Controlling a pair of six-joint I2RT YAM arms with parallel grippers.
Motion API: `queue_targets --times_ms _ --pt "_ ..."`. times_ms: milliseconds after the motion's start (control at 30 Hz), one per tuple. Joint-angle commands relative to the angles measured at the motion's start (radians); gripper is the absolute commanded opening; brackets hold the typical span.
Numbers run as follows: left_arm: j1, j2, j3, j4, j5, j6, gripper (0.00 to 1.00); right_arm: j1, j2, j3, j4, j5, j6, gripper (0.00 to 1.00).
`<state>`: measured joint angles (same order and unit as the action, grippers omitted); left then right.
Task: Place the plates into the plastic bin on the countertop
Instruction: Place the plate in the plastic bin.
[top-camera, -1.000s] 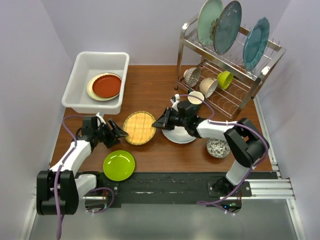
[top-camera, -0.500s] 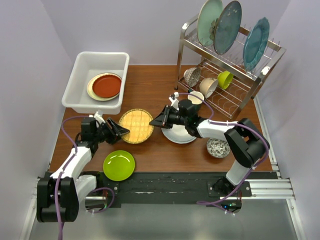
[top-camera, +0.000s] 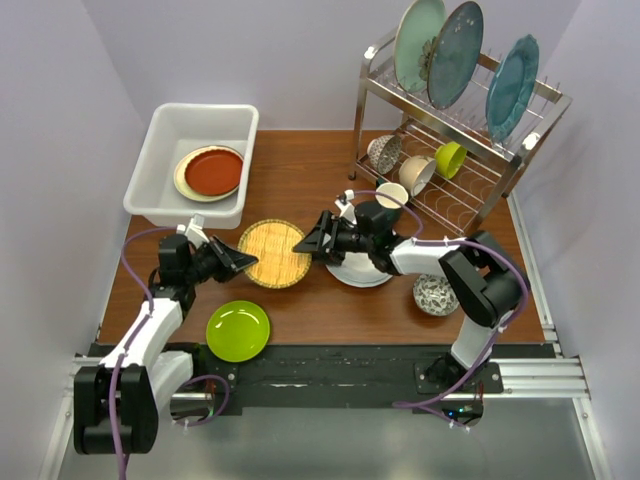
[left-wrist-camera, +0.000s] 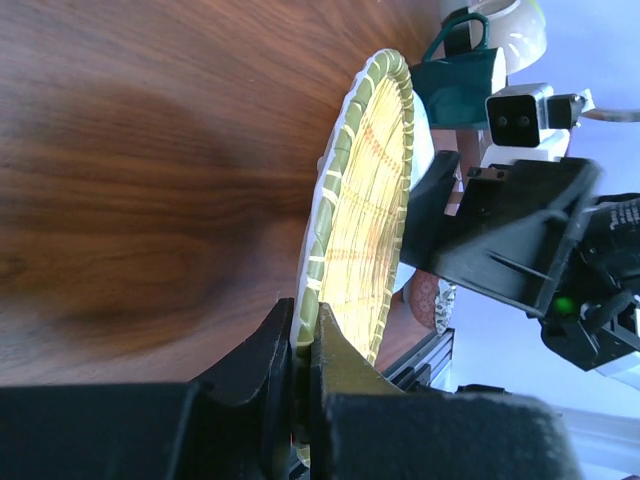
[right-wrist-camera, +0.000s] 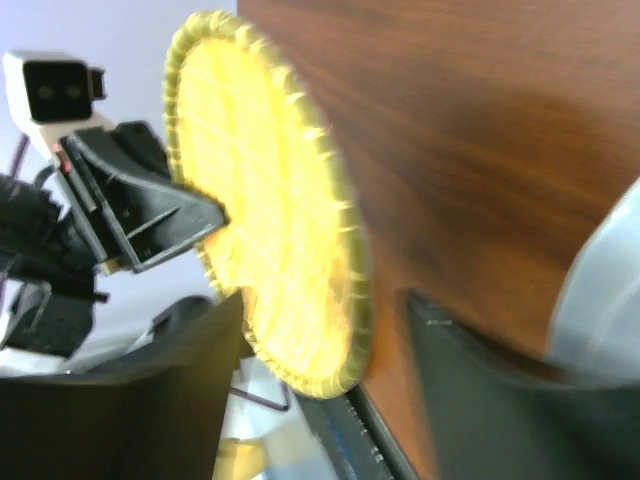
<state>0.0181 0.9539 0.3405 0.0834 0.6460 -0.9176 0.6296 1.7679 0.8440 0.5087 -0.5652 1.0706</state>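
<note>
The woven yellow plate (top-camera: 274, 254) is on the countertop (top-camera: 310, 180), between my two grippers. My left gripper (top-camera: 240, 262) is shut on its left rim; the left wrist view shows the jaws (left-wrist-camera: 305, 335) pinching the plate's (left-wrist-camera: 372, 200) edge. My right gripper (top-camera: 308, 243) is open at its right rim, with the plate's (right-wrist-camera: 262, 210) edge between the spread fingers (right-wrist-camera: 190, 370). The white plastic bin (top-camera: 168, 135) at the back left holds a red-brown plate (top-camera: 212, 171) on a cream plate. A lime green plate (top-camera: 238, 330) lies near the front. A white plate (top-camera: 358, 272) lies under my right arm.
A steel wire rack (top-camera: 500, 150) at the back right holds large glazed plates, small bowls and a cup. A small patterned bowl (top-camera: 437, 295) sits on the countertop at the right. Purple walls close in both sides.
My left gripper has closed on the woven plate's left rim. The plate has shifted slightly left. My right gripper has moved left with it, up to its right rim.
</note>
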Motion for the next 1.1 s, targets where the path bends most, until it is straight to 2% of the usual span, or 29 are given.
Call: queue_targets --times_ms 0,67,233,433,700,1067 --pt "-0.004 -0.032 -0.001 0.009 0.009 0.022 0.00 0.013 -0.056 0.041 -0.042 -0.001 -0.073 0.93" --pt "-0.004 -0.040 0.002 0.003 0.009 0.026 0.00 0.012 -0.073 0.044 -0.079 0.016 -0.109 0.99" --pt "-0.004 -0.053 0.029 -0.050 -0.003 0.055 0.00 0.012 -0.088 0.063 -0.153 0.042 -0.133 0.99" --pt "-0.003 -0.041 0.179 -0.174 -0.051 0.140 0.00 0.013 -0.125 0.072 -0.213 0.079 -0.173 0.99" --pt "-0.003 0.057 0.374 -0.290 -0.103 0.238 0.00 0.012 -0.171 0.069 -0.265 0.103 -0.218 0.99" --pt "0.008 0.209 0.566 -0.286 -0.121 0.264 0.00 0.010 -0.177 0.069 -0.298 0.106 -0.235 0.99"
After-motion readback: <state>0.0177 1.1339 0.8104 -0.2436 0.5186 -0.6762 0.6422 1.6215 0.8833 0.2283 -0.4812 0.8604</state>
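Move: The bin's middle lies some 25 cm ahead of the left hand, 14 cm to its left and a little lower; the red-brown plate in the bin is about 24 cm ahead, 9 cm left. The green plate sits roughly 13 cm back and 3 cm left of the left hand, on the table. From the right hand, the bin's middle is about 22 cm ahead and 29 cm left, the white plates 12 cm right and 3 cm back. Keep the left gripper shut on the left rim of the woven plate; let it sag barely a centimetre while the right fingers, already parting, open fully around the plate's right rim and back off about 2 cm rightward and slightly up. Then lift the left hand some 7 cm while carrying the plate about as far forward towards the bin and slightly left, rolling its left side up about 15 degrees. ##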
